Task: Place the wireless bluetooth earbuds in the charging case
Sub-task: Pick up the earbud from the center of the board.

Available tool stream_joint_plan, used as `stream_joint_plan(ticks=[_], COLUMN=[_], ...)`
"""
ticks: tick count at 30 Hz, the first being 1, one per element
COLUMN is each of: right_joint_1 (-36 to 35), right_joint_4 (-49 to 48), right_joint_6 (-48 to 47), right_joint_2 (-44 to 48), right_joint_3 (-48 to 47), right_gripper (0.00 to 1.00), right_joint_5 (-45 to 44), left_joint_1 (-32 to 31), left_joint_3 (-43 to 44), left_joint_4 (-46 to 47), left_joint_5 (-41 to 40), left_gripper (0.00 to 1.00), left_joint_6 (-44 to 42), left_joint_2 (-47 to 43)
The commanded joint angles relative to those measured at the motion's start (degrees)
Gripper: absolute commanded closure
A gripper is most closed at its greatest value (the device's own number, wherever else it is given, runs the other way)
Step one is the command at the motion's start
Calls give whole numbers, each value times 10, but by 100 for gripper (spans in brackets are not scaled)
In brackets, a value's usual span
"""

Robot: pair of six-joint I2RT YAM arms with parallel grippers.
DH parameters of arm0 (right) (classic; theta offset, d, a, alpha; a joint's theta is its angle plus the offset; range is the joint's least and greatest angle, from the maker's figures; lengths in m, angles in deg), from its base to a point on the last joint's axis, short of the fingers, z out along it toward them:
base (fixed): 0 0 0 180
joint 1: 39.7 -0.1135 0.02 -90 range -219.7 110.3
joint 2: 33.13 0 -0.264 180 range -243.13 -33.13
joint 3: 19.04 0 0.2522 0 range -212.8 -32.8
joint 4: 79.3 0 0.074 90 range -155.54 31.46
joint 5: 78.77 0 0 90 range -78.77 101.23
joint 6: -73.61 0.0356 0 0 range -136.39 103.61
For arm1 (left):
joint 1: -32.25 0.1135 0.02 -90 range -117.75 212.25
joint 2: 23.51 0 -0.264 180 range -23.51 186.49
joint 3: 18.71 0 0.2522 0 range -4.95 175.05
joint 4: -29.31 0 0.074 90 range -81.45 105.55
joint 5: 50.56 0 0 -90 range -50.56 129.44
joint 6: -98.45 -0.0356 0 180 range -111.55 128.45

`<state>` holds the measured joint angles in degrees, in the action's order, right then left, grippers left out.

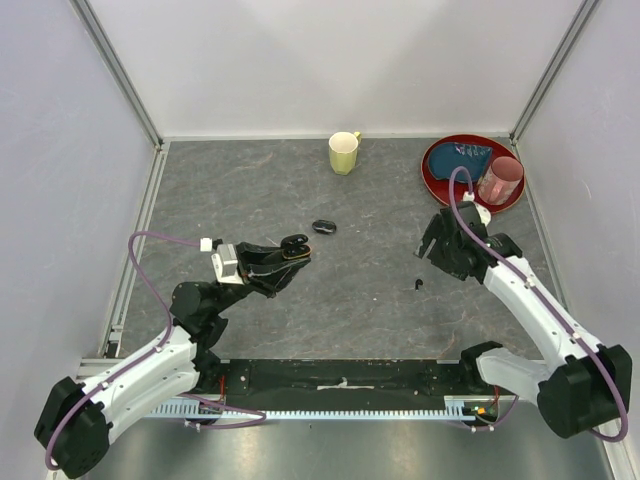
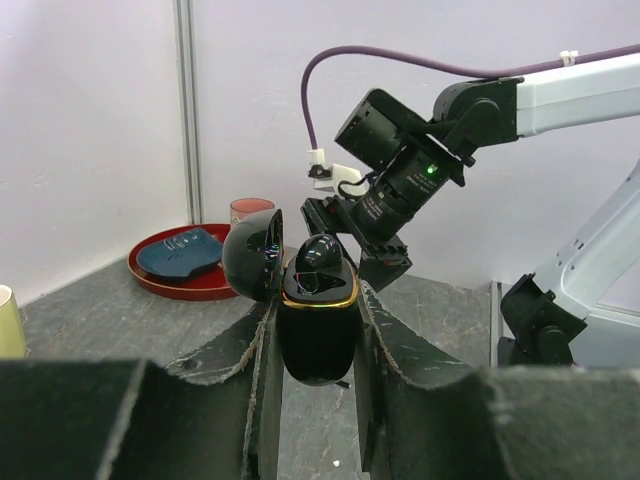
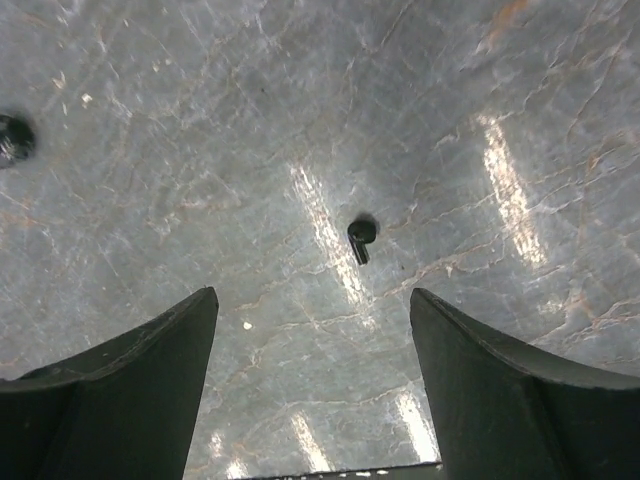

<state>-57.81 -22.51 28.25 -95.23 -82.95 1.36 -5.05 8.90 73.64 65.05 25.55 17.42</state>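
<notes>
My left gripper point(image 1: 288, 252) point(image 2: 316, 298) is shut on the charging case point(image 2: 317, 335), a glossy black oval box with a gold rim, held upright above the table. Its lid point(image 2: 252, 255) hangs open toward the back. A rounded black bit point(image 2: 322, 254), apparently an earbud, sits in the case's top. Another earbud point(image 1: 418, 285) point(image 3: 360, 236), with a short stem, lies on the grey table. My right gripper point(image 1: 436, 252) point(image 3: 312, 292) hovers open over the table, with this earbud just beyond its fingertips and between their lines.
A dark oval object point(image 1: 323, 227) point(image 3: 10, 138) lies mid-table. A yellow mug point(image 1: 344, 152) stands at the back. A red tray point(image 1: 440, 180) at the back right holds a blue item and a pink cup point(image 1: 500, 180). White walls enclose the table.
</notes>
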Motion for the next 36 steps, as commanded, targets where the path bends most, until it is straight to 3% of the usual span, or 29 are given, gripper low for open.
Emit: stream_joint_plan(ticks=[1, 12, 36], right_joint_1=[4, 5, 18], right_joint_4=[-1, -26, -80], right_joint_6=[22, 30, 22], right_joint_2=[-41, -95, -212], right_joint_3=[5, 25, 37], right_gripper=[16, 32, 36], right_joint_5=[39, 18, 43], left_joint_1=[2, 2, 3], left_joint_3=[0, -7, -13], left_joint_4=[2, -3, -7], left_joint_5=[-7, -16, -24], left_gripper=[98, 98, 98], left_joint_6=[-10, -7, -1], left_joint_2=[-4, -9, -15])
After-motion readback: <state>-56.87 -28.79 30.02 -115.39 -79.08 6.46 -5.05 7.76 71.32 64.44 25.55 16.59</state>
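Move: The earbud at the center of the board lies almost straight below my right hand, perhaps 1 cm ahead and about 12 cm down. At table height, the closed case is roughly 24 cm to the left and 15 cm ahead, and the red tray about 30 cm ahead and 14 cm to the right. From my left hand, which holds the open case, the earbud is about 7 cm ahead, 29 cm to the right and 30 cm below. I lower my empty right hand about 10 cm, nearly straight down towards the earbud, tipping the fingers some 20 degrees closer to vertical. Meanwhile I narrow the gap from wide open to roughly two thirds, leaving the earbud still untouched just beyond the fingertips. My left hand keeps its hold on the open case and sinks about a centimetre. ##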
